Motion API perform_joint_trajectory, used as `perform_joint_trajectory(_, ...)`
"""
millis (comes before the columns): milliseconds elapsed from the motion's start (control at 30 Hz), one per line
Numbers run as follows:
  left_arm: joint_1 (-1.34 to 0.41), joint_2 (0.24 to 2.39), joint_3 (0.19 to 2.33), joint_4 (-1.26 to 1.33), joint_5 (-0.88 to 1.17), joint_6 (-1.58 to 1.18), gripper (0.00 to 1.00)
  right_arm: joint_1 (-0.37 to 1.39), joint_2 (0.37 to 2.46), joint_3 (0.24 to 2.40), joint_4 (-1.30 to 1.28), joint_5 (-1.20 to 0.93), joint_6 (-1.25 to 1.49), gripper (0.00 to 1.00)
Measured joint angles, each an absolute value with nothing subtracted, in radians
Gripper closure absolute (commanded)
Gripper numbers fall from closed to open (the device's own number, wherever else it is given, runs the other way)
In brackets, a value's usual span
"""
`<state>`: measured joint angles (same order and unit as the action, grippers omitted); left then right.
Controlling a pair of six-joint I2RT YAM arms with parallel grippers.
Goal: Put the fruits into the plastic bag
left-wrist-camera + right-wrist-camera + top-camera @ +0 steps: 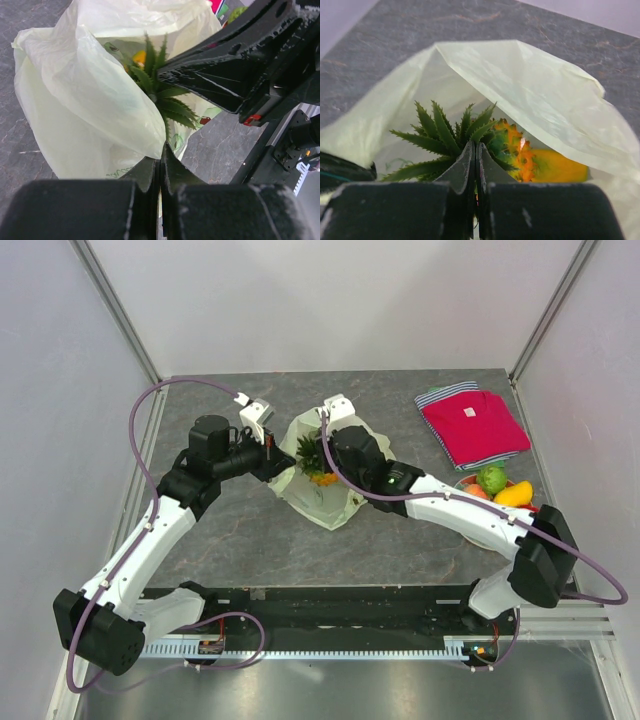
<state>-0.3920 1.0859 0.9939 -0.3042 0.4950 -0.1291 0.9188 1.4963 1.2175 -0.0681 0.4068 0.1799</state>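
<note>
The pale-green plastic bag (330, 502) lies mid-table with its mouth held open. My left gripper (282, 468) is shut on the bag's left edge; in the left wrist view the film (90, 100) runs into the closed jaws of that gripper (161, 152). My right gripper (328, 462) is shut on the green crown of the pineapple (318, 468) and holds it inside the bag's mouth. In the right wrist view the gripper (475, 150) pinches the crown, with the pineapple's orange body (522, 150) beyond it under the bag's film (535, 90). A green fruit (491, 479), a yellow piece (514, 494) and a peach (476, 491) sit at the right.
A folded red shirt (473, 425) lies at the back right. The other fruits rest on a plate whose rim (462, 482) barely shows beside my right arm. The right gripper's black body (235, 65) fills the upper right of the left wrist view.
</note>
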Motion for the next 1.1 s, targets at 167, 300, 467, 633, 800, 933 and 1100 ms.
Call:
perform_joint_trajectory(167, -0.392, 1.086, 0.994, -0.304, 0.506, -0.129, 0.99, 0.919, 1.534, 1.208, 0.054, 0.404, 0.205, 1.00)
perform_joint_trajectory(300, -0.392, 1.086, 0.994, -0.303, 0.509, -0.129, 0.98, 0.919, 1.589, 1.206, 0.100, 0.455, 0.213, 1.00)
perform_joint_trajectory(467, -0.392, 1.085, 0.994, -0.302, 0.509, -0.130, 0.98, 0.918, 1.678, 1.206, 0.111, 0.516, 0.222, 1.00)
perform_joint_trajectory(633, -0.392, 1.085, 0.994, -0.297, 0.509, -0.129, 0.98, 0.919, 1.729, 1.230, 0.109, 0.530, 0.250, 0.82)
perform_joint_trajectory(800, -0.392, 1.085, 0.994, -0.297, 0.509, -0.129, 0.99, 0.920, 1.732, 1.245, 0.067, 0.538, 0.273, 0.35)
perform_joint_trajectory(933, -0.392, 1.085, 0.994, -0.297, 0.509, -0.130, 0.99, 0.919, 1.704, 1.240, 0.015, 0.517, 0.272, 0.26)
perform_joint_trajectory(1100, -0.392, 1.085, 0.994, -0.297, 0.508, -0.130, 0.98, 0.919, 1.574, 1.223, -0.074, 0.463, 0.278, 0.23)
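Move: The right hand holds the pineapple by its crown over the bag's mouth; the spot on the bag floor for it is some 18 cm below and 2 cm to the right, about level fore and aft. The mango already in the bag lies about 4 cm ahead, 7 cm right and 18 cm below. The left gripper on the rim is 5 cm left and 3 cm back; from it, that spot is 3 cm ahead, 7 cm right and 18 cm below. Forward and slightly left, then mainly down about 6 cm into the bag, the right hand lowers the pineapple by its leaves. There the fingers open about three-quarters and let go of the crown, and the hand draws back and up some 3 cm. The left hand stays put, still pinching the bag's rim to keep it open. ##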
